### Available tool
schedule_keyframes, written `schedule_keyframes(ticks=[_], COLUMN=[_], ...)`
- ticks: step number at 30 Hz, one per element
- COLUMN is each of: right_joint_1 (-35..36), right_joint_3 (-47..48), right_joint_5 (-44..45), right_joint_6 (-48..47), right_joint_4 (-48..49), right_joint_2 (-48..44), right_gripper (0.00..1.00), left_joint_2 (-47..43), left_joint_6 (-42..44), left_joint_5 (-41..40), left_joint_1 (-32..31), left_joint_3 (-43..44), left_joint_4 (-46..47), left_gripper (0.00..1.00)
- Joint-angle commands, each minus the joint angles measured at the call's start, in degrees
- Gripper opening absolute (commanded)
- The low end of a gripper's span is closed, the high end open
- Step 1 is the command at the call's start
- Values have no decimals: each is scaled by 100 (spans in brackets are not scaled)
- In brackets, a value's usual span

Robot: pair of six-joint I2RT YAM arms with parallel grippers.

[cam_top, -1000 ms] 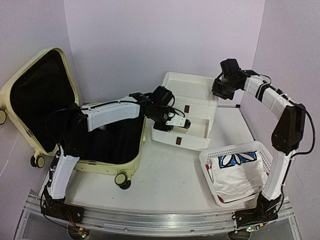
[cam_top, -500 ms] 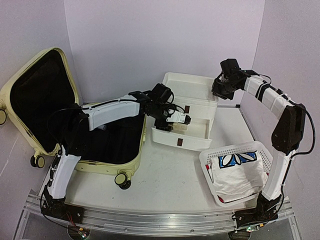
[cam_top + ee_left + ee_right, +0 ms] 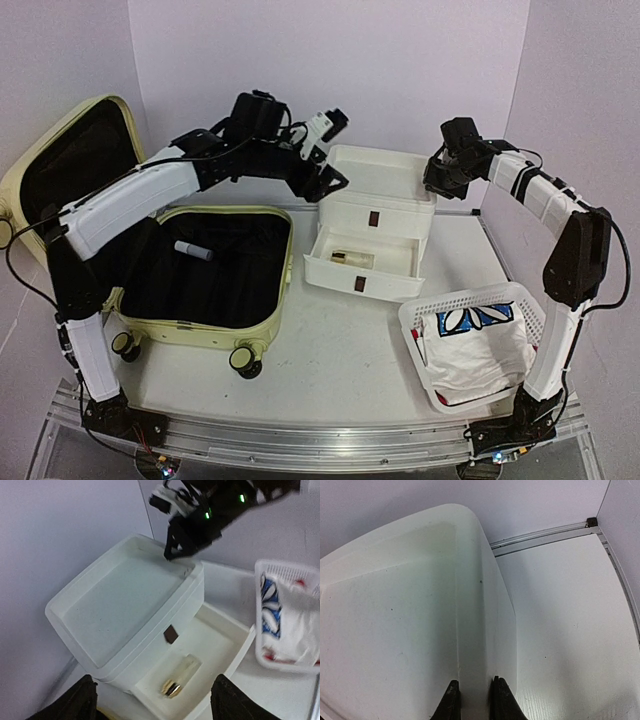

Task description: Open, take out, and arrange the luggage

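The luggage (image 3: 215, 335), a pale yellow-green suitcase, lies open at the left with its lid (image 3: 20, 185) raised and its black lining showing. A small white tube (image 3: 193, 250) rests inside it. My left gripper (image 3: 338, 150) hangs open in the air over the left side of the white drawer box (image 3: 375, 175). In the left wrist view its jaws (image 3: 155, 705) stand wide apart with nothing between them. Below them a clear bottle with a gold cap (image 3: 181, 676) lies in the pulled-out drawer (image 3: 365, 270). My right gripper (image 3: 473, 700) is shut on the box's right rim (image 3: 485, 630).
A white mesh basket (image 3: 470, 297) holding a white cloth with a blue print (image 3: 475, 345) stands at the front right. The suitcase wheels (image 3: 245, 360) stick out toward the front. Purple walls close in the back and both sides.
My left gripper has opened and risen up and back from the drawer, leaving the bottle lying there. The tube in the suitcase has come into sight. The right arm has not moved.
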Motion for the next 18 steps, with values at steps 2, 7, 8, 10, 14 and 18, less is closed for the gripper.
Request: schedule_keyframes(ticks=[2, 7, 8, 10, 14, 18], right_joint_1=[36, 37, 39, 33, 35, 43], right_joint_3=[101, 70, 70, 45, 30, -10], right_joint_5=[-723, -734, -743, -745, -792, -811], right_joint_6=[521, 539, 548, 560, 605, 613], right_joint_4=[17, 16, 18, 16, 16, 16], right_joint_2=[-73, -46, -28, 9, 71, 51], right_gripper=[0, 0, 0, 0, 0, 0], left_joint_2=[-714, -1047, -1002, -905, -690, -428], left_joint_6=[-4537, -7026, -7221, -7605, -7979, -8263], left_joint_5=[269, -272, -379, -604, -1120, -1519], left_joint_1=[-127, -637, -718, -826, -888, -886], left_joint_3=[-1374, -3190, -3322, -3482, -4039, -4432], left_joint_4=[1042, 2418, 2576, 2786, 3606, 4195], left_gripper=[67, 62, 60, 54, 40, 29])
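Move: The open lower drawer's brown handle lies about 7 cm right of my left hand, almost level fore and aft (1 cm back) and some 22 cm below. Behind that drawer's front rests the bottle, 5 cm ahead, 5 cm right, 23 cm down; the upper drawer's handle is 8 cm ahead, 9 cm right, 15 cm down. From my right hand, the lower handle is roughly 16 cm back, 17 cm left, 11 cm below. I swing my left hand down some 18 cm in front of the open lower drawer, after a brief lift, drawing it back about 8 cm before easing slightly forward at the end. On the way I roll it some 70 degrees about its pointing direction and bring the wide-open fingers most of the way together, still short of the drawer front. My right hand stays still, keeping its pinch on the top tray's right rim. ##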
